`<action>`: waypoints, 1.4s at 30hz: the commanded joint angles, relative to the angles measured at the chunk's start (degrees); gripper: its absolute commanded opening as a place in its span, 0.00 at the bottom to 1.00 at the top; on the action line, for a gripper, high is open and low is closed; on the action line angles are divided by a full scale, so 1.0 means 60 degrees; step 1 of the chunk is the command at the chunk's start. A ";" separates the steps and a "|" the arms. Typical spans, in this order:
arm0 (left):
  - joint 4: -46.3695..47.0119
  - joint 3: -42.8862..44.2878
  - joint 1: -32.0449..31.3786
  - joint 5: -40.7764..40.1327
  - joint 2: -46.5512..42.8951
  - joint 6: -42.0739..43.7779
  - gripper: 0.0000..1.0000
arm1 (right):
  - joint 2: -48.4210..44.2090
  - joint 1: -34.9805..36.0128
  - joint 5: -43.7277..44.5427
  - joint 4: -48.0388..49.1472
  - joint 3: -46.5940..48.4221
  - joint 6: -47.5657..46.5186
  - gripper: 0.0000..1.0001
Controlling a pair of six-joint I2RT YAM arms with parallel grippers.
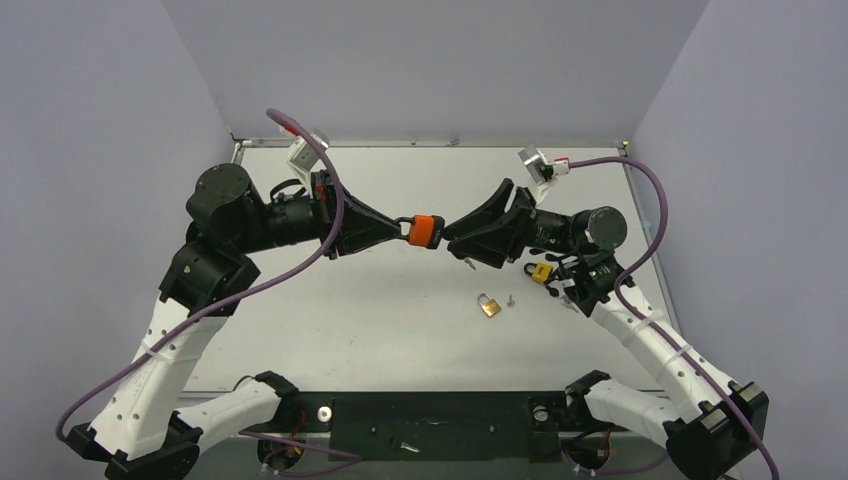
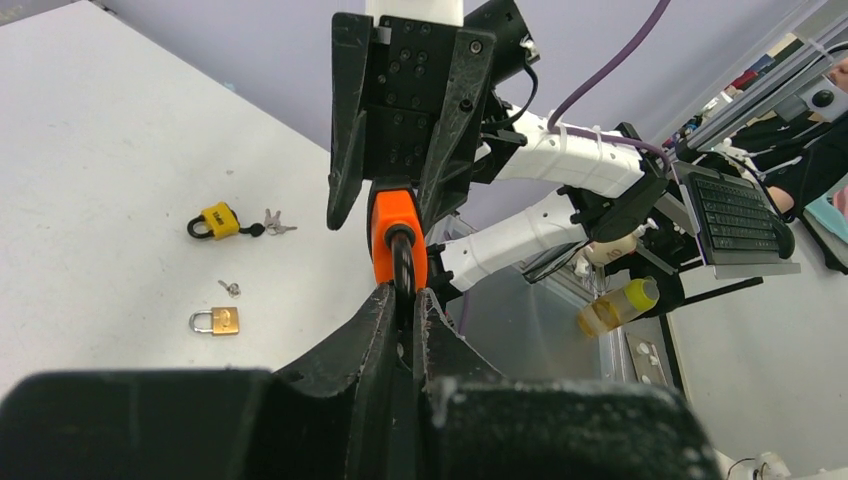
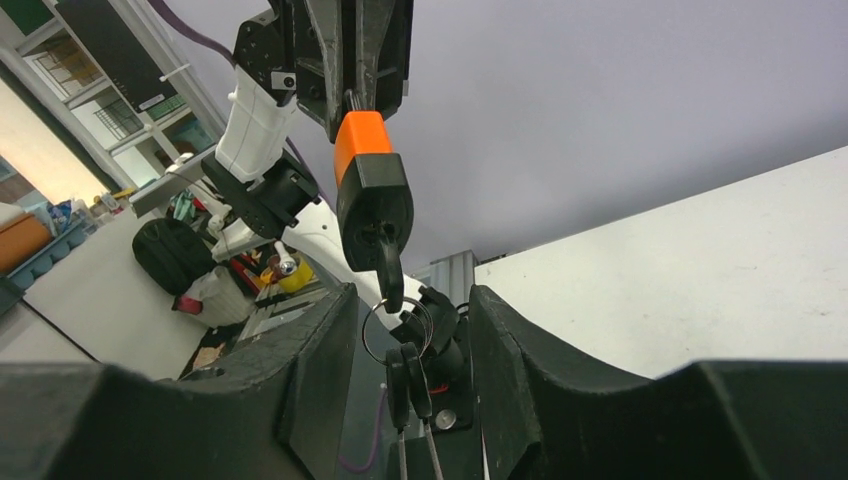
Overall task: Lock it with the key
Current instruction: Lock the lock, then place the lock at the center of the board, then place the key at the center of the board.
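An orange-and-black padlock (image 1: 425, 231) hangs in mid-air above the table. My left gripper (image 2: 405, 292) is shut on its black shackle (image 2: 402, 255). In the right wrist view the padlock (image 3: 370, 190) has a black-headed key (image 3: 388, 268) in its keyhole. A ring (image 3: 395, 330) with two spare keys (image 3: 410, 375) dangles from that key. My right gripper (image 3: 412, 300) faces the padlock's keyhole end. Its fingers stand apart on either side of the key and ring without touching them. From above, the right gripper (image 1: 452, 235) meets the padlock from the right.
On the white table (image 1: 380, 320) lie a brass padlock (image 1: 489, 305) with a small key (image 1: 511, 299) beside it. A yellow padlock (image 1: 541, 272) lies under the right arm. Grey walls close in the left, back and right sides.
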 commanded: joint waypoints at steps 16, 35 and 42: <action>0.1796 -0.0211 0.0499 0.0399 -0.0221 -0.0726 0.00 | -0.0158 0.0324 0.0690 -0.0717 0.0368 -0.1005 0.00; 0.3741 -0.2476 0.1965 -0.1292 0.1280 -0.1818 0.00 | 0.0634 -0.1796 0.4567 -0.5348 -0.0816 -0.3170 0.00; 0.5719 -0.3993 0.1061 -0.3087 0.4190 -0.2484 0.00 | 0.3022 -0.0355 0.8724 -0.7480 0.0896 -0.3252 0.00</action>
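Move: The black key stuck in the orange padlock's bottom is almost between the right fingertips, about 2 cm to the left of the hand point, 1 cm back and 1 cm up. The padlock body sits some 5 cm to the left, level fore and aft, about 3 cm above; the ring's other keys hang about 4 cm below and 1 cm left. From the left gripper, already holding the shackle, the key lies about 7 cm right, 1 cm forward, 2 cm down. Ease the right gripper about 1 cm back and left and close its half-open fingers on the black key, while the left keeps its pinch on the padlock's shackle. Then draw the key rightwards out of the padlock as both hands swing forward and sink, the right about 16 cm forward and 20 cm down, turning clockwise and tipping down, the left some 17 cm each way. ##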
